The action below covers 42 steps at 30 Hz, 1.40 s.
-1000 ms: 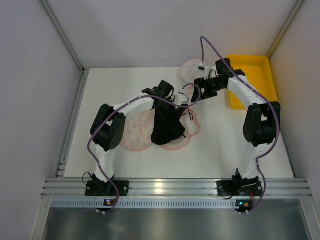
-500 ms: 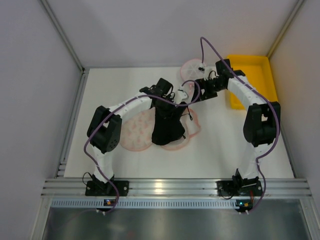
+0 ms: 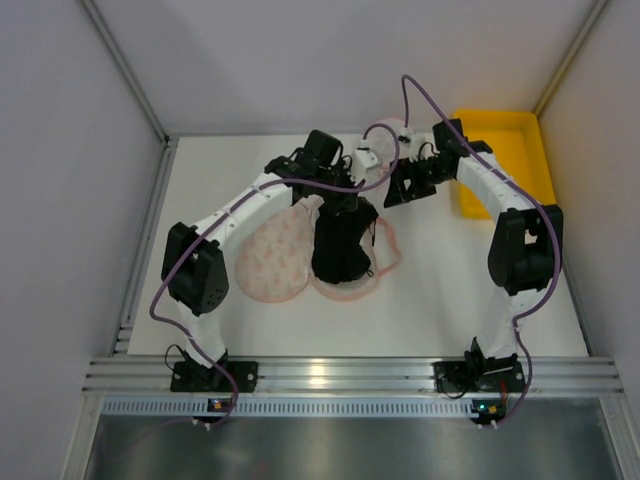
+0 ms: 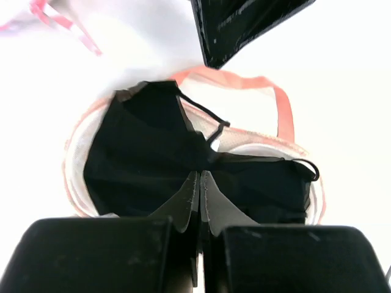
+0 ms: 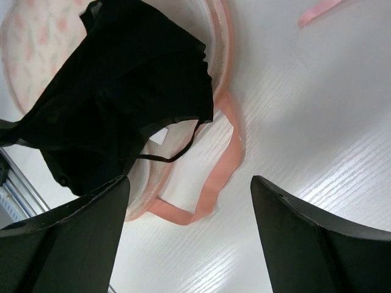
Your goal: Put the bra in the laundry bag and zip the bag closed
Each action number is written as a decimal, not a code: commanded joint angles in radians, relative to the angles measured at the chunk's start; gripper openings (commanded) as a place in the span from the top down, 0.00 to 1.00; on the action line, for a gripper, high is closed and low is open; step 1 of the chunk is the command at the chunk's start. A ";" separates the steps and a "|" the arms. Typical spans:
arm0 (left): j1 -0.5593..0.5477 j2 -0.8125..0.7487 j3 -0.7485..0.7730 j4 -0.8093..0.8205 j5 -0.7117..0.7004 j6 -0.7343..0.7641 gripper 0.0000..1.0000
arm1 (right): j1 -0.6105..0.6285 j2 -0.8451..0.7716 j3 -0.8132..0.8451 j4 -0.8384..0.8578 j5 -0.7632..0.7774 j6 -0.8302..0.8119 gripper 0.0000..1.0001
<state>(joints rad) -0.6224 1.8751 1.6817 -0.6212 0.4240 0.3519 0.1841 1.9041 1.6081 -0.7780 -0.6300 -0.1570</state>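
The black bra (image 3: 340, 250) drapes over the right half of the laundry bag (image 3: 270, 260), a cream speckled mesh pouch lying spread in two round halves. My left gripper (image 3: 345, 197) is at the bra's far end, shut on the bra. In the left wrist view the fabric (image 4: 140, 159) fans out from the pressed-together fingertips (image 4: 200, 177), with the bag's mesh (image 4: 244, 125) under it. My right gripper (image 3: 397, 188) hovers open just right of the bra. Between its fingers (image 5: 189, 180) are bare table and the bag's pink loop (image 5: 226, 165), with the bra (image 5: 122, 79) and bag (image 5: 36, 43) up left.
A yellow tray (image 3: 505, 150) stands at the back right, behind the right arm. A small round white mesh disc with a pink rim (image 3: 383, 128) lies at the back, mostly hidden by the grippers and a purple cable. Grey walls enclose the white table.
My left gripper has closed on the bra and moved toward the back, drawing the bra's far end up with it. The right gripper has barely moved.
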 commanded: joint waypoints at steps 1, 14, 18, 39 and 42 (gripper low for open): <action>0.004 -0.045 0.052 0.009 0.019 -0.060 1.00 | -0.017 -0.063 0.003 0.000 -0.016 -0.022 0.19; 0.013 0.054 0.023 0.009 -0.065 -0.100 1.00 | -0.020 -0.062 0.001 -0.012 -0.028 -0.022 0.20; 0.016 0.102 0.018 0.011 -0.100 -0.125 1.00 | -0.018 -0.068 -0.020 -0.014 -0.031 -0.024 0.21; 0.107 0.062 0.007 0.011 0.034 -0.244 0.50 | -0.011 -0.085 -0.181 0.120 -0.043 -0.007 0.52; 0.153 0.032 0.018 0.011 0.087 -0.278 0.45 | 0.015 -0.057 -0.211 0.166 -0.034 -0.009 0.57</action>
<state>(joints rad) -0.5224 2.0201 1.6775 -0.6292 0.4259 0.1238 0.1841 1.8595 1.4094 -0.7155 -0.6449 -0.1604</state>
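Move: The left hand already holds the far end of the black bra above the laundry bag; the bag's open base is centred about 9 cm back and 13 cm below. The patterned lid lies 16 cm left and 10 cm back, the pink handle 10 cm right and 8 cm back, at table height. From the empty right hand, the bra's middle is roughly 10 cm back, 11 cm left and 8 below, the handle 10 cm straight back and 9 below. Downward by about 11 cm, after a slight rise and with a small drift forward and left, the left hand lowers the bra's held end onto the bag's far part, its wrist turning some 15 degrees counter-clockwise; the fingers then open, let go and start back up. Later the right hand eases back and down about 4 cm each towards the handle and the bra's edge, its fingers closing to about half on nothing. ##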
